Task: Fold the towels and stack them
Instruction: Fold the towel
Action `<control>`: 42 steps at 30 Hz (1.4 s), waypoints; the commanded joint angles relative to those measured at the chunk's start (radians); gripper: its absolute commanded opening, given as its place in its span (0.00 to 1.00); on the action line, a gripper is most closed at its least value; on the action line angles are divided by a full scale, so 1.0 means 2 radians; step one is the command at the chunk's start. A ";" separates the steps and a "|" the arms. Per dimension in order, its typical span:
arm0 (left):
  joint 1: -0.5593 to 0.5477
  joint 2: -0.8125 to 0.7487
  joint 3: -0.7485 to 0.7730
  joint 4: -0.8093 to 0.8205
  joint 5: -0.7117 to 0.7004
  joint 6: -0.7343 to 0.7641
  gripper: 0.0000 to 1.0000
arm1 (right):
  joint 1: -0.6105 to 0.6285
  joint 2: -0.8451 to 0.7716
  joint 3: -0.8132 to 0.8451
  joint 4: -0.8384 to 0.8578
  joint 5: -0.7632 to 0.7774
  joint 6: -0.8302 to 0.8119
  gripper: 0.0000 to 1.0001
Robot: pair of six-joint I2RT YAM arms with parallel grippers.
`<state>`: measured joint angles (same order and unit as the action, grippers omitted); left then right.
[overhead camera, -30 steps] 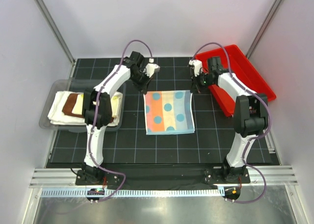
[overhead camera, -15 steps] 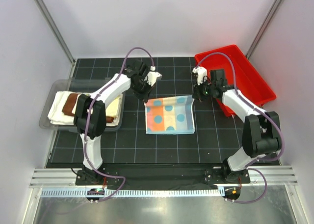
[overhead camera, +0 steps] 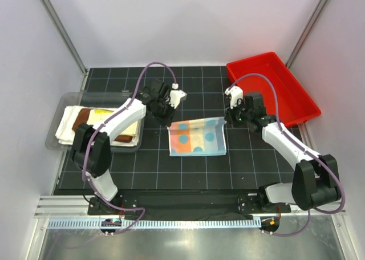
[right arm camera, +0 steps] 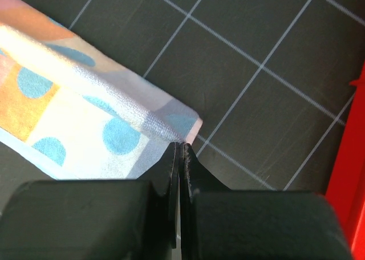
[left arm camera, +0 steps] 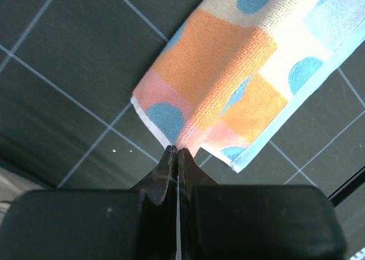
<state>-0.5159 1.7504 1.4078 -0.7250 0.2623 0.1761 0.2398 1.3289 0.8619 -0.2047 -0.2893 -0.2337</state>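
The pastel multicoloured towel (overhead camera: 197, 139) lies mid-mat with its far edge lifted and curling toward the near side. My left gripper (overhead camera: 171, 119) is shut on its far left corner; in the left wrist view the fingertips (left arm camera: 171, 157) pinch the towel (left arm camera: 234, 66) at that corner. On the far right corner my right gripper (overhead camera: 227, 121) is shut too, and the right wrist view shows the towel (right arm camera: 80, 117) rolled over at the grip. A cream-white towel (overhead camera: 65, 131), a brown one (overhead camera: 84, 118) and a yellow one (overhead camera: 131, 129) lie stacked at the left.
The stacked towels sit in a clear plastic tray (overhead camera: 74, 97) at the mat's left edge, partly under my left arm. A red bin (overhead camera: 276, 83) stands at the back right, close behind my right arm. Grey walls enclose the black gridded mat (overhead camera: 188, 169).
Both grippers have drawn the towel's far corners up and toward the near side. The towel's visible length has shrunk as its far part folds over. Both arms have drawn back.
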 commanded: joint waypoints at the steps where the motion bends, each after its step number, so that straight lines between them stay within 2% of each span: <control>1: -0.006 -0.035 -0.037 0.030 -0.011 -0.026 0.00 | 0.014 -0.026 -0.021 0.017 0.051 0.029 0.01; 5: -0.025 -0.057 -0.071 0.043 -0.031 -0.034 0.00 | 0.027 -0.059 -0.061 0.036 0.075 0.059 0.01; 15: -0.049 -0.076 -0.116 0.050 -0.062 -0.067 0.00 | 0.053 -0.091 -0.099 0.019 0.124 0.116 0.01; 24: -0.062 -0.093 -0.139 0.063 -0.068 -0.085 0.00 | 0.066 -0.121 -0.103 -0.007 0.119 0.162 0.01; 29: -0.067 -0.085 -0.143 0.063 -0.070 -0.085 0.00 | 0.070 -0.100 -0.089 -0.046 0.128 0.184 0.01; 42: -0.088 -0.081 -0.159 0.063 -0.075 -0.110 0.00 | 0.073 -0.118 -0.115 -0.049 0.124 0.257 0.01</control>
<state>-0.6849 1.6085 1.1007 -0.6052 0.1371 -0.0261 0.3790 1.1324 0.6411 -0.3058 -0.0589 0.2218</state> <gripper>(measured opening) 0.010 0.039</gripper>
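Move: The towel's far edge is already lifted and held by its two corners. Its near edge, where it is being taken, lies about 12 cm back from the left hand at that side's corner, and about 13 cm back from the right hand at the other, some 6 cm below both. The stack of folded towels sits about 29 cm left of the left hand, roughly level with it. The red bin is about 24 cm right of the right hand and 19 cm farther out. The towel's lifted edge is drawn back over its lower half towards the near edge, both closed hands keeping their corners and travelling about 8 cm back and 4 cm down, fast first, then slowly. The right hand bobs up slightly midway before sinking again, turning clockwise about 20 degrees and tipping more downward. ##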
